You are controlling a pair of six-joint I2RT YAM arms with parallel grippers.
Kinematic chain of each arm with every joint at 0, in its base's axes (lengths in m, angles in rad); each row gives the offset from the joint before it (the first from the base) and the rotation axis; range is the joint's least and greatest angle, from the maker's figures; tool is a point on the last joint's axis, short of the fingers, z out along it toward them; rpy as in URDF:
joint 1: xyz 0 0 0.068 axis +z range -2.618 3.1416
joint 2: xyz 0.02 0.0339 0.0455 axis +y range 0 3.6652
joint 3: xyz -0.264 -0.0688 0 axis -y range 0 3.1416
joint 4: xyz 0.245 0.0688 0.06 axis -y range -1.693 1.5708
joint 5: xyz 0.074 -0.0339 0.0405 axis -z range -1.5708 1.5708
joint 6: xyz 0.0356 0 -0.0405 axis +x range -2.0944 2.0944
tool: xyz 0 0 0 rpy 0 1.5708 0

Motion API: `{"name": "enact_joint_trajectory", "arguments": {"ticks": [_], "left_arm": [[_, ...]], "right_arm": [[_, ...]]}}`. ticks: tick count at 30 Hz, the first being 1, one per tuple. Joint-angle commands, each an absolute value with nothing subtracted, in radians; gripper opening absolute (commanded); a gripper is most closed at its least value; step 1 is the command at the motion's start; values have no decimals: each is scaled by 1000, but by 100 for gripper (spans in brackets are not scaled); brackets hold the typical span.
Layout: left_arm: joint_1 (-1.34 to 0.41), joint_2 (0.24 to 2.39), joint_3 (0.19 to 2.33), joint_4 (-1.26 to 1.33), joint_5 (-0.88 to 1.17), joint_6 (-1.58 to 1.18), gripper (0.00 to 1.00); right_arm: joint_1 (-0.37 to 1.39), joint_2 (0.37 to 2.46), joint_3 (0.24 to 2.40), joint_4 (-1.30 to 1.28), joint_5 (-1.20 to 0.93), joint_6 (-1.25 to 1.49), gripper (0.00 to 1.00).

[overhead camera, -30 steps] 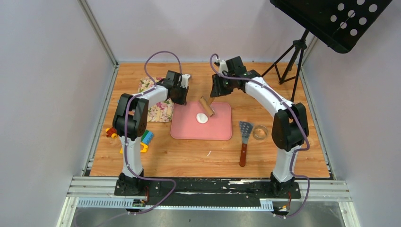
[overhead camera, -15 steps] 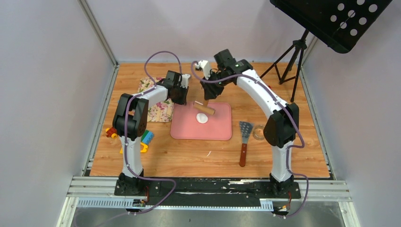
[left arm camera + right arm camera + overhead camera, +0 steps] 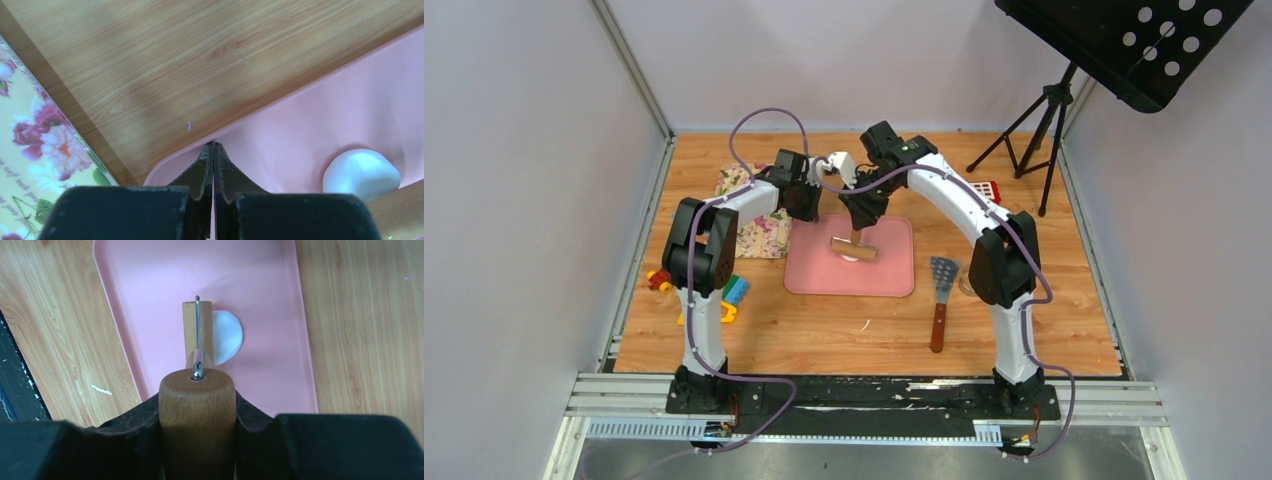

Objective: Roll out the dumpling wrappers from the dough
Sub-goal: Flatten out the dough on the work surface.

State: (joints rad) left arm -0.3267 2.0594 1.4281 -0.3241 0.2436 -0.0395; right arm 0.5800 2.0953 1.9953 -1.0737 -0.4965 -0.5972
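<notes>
The dough [image 3: 228,337] is a rounded white lump [image 3: 361,174] on the pink mat [image 3: 889,270]. A wooden rolling pin's roller [image 3: 853,247] lies across it and covers part of it [image 3: 197,322]. My right gripper [image 3: 197,410] is shut on the pin's wooden handle, above the mat's middle [image 3: 861,218]. My left gripper [image 3: 214,147] is shut on the mat's far left edge [image 3: 812,208], with a thin pink strip showing between its fingers. No dumpling wrappers are in view.
A floral cloth [image 3: 759,228] lies left of the mat. A metal spatula [image 3: 941,292] and a small clear ring [image 3: 973,279] sit to the right. Toy bricks [image 3: 724,295] are at the near left. A tripod [image 3: 1036,140] stands at the back right.
The right arm has swung left and toward the near side with the rolling pin. The roller now lies crosswise on the dough. The left arm has not moved.
</notes>
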Motion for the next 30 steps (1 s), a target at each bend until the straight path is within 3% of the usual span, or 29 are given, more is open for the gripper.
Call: {"name": "enact_joint_trajectory", "arguments": {"ticks": [1, 10, 19, 30], "left_arm": [[-325, 2085, 1437, -344, 209, -31, 0], [-325, 2082, 1434, -343, 212, -31, 0], [-325, 2080, 1436, -344, 212, -31, 0], [-325, 2083, 1435, -344, 209, -31, 0]], "right_arm": [[599, 2120, 2007, -1045, -477, -642, 0], [623, 2132, 1931, -1044, -457, -657, 0], [612, 1973, 2090, -1150, -724, -648, 0], [589, 2069, 2145, -1105, -575, -685, 0]]}}
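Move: The dough is almost straight under my right hand, about 12 cm down, 1 cm ahead and 2 cm to the left, and the big roller of the pin I already hold lies over its near part. The tray's middle is some 13 cm below, 1 cm back and 2 cm left; the spatula lies about 18 cm right and 12 cm back. From my left hand, shut at the tray's far-left rim, the dough is roughly 8 cm back and 8 cm right. Keeping my grip on the rolling pin, I press my right hand down about 2.5 cm while drawing it back some 3.5 cm, rolling across the near side of the dough. Then I lift it quickly, about 10 cm, easing forward a little and slightly left, with a small tilt of the wrist, so the roller comes clear of the dough. ##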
